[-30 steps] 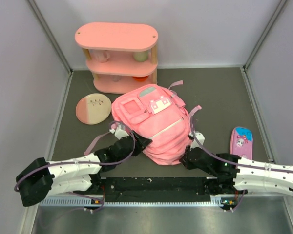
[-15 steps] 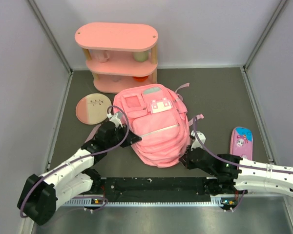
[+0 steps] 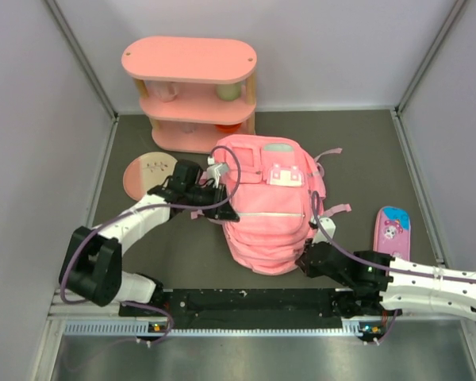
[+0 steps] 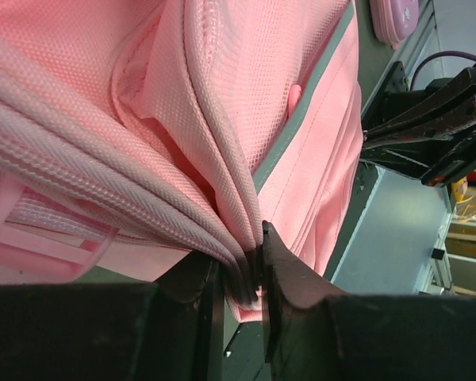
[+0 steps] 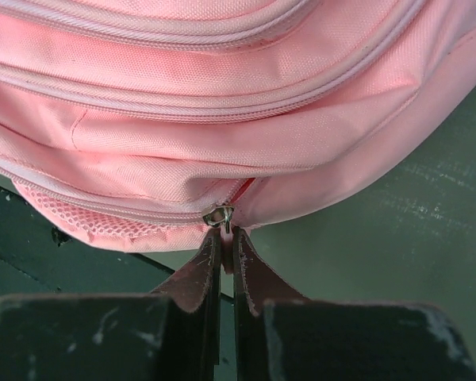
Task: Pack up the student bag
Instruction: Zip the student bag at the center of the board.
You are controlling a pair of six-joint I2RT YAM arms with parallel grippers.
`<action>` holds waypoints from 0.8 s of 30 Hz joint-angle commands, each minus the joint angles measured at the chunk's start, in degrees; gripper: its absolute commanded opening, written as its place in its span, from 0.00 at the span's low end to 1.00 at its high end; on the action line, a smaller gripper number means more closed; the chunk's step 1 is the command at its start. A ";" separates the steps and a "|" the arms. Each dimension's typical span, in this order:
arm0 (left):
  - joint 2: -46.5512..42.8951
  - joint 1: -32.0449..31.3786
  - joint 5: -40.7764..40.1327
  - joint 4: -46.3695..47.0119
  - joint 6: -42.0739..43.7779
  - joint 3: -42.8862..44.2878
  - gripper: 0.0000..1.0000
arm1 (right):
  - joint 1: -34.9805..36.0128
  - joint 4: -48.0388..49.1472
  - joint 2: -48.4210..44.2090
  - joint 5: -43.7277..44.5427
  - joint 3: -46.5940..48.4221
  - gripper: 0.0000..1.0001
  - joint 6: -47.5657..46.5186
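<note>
The student bag (image 3: 268, 210) is a pink backpack lying front-up in the middle of the table, its white buckle flap (image 3: 283, 172) toward the far side. My left gripper (image 3: 226, 211) is shut on a bunched fold of fabric and webbing at the bag's left side (image 4: 222, 214); the fold fills the narrow gap between its jaws (image 4: 252, 274). My right gripper (image 3: 304, 259) is at the bag's near right corner, shut on the pink zip pull (image 5: 228, 252) just below the metal slider (image 5: 219, 216).
A pink three-tier shelf (image 3: 189, 87) with cups stands at the back. A pink round plate (image 3: 149, 176) lies left of the bag. A flat pink pencil case (image 3: 391, 232) lies at the right. Grey walls enclose three sides, and a black rail (image 3: 254, 302) runs along the near edge.
My left arm swung away from the near edge toward the back, and its gripper closed on the bag's left side. The bag shifted to the right and turned. The right gripper kept its hold.
</note>
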 commanded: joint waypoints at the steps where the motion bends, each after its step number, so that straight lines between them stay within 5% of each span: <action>1: 2.44 0.03 5.13 -5.96 6.83 6.38 0.00 | -0.38 -4.18 -0.77 3.53 0.96 0.00 -0.50; 4: 0.78 0.30 -2.69 -0.17 -1.16 3.67 0.32 | -0.38 -3.66 -0.78 3.44 1.23 0.00 -0.76; 7: -4.14 0.30 -8.59 7.57 -10.47 -2.04 0.84 | -0.38 -2.52 -0.77 3.00 1.23 0.00 -0.33; 9: -8.34 0.30 -13.50 8.99 -13.84 -6.00 0.99 | -0.38 -1.98 -0.77 2.65 1.23 0.00 -0.24; 18: -32.14 -3.38 -27.66 10.48 -38.45 -25.25 0.99 | -0.38 -1.10 -0.60 3.35 0.70 0.00 1.17; 24: -42.11 -19.89 -49.17 13.45 -56.29 -31.76 0.99 | -0.47 -0.58 -0.16 3.62 0.79 0.00 1.34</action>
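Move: The left gripper still pinches the gathered zipper rims on the bag's left side. The student bag's near-left rim, next to be gripped, lies about 10 cm back, 1 cm to its right and 5 cm lower; the front pocket zipper is level with it, some 11 cm to its right. From the right gripper, which already has the zipper pull between its fingertips, that near-left rim is about 20 cm to the left and 2 cm farther forward. Let the left gripper finish its small forward tug of about 1 cm, then open it wide so the pinched rims come free. Draw it left off the bag's side, then back and slightly down towards the near-left rim, ending about 6 cm nearer the base and turned some 35 degrees counter-clockwise. Keep the right gripper still, holding the zipper pull shut in its fingertips. ##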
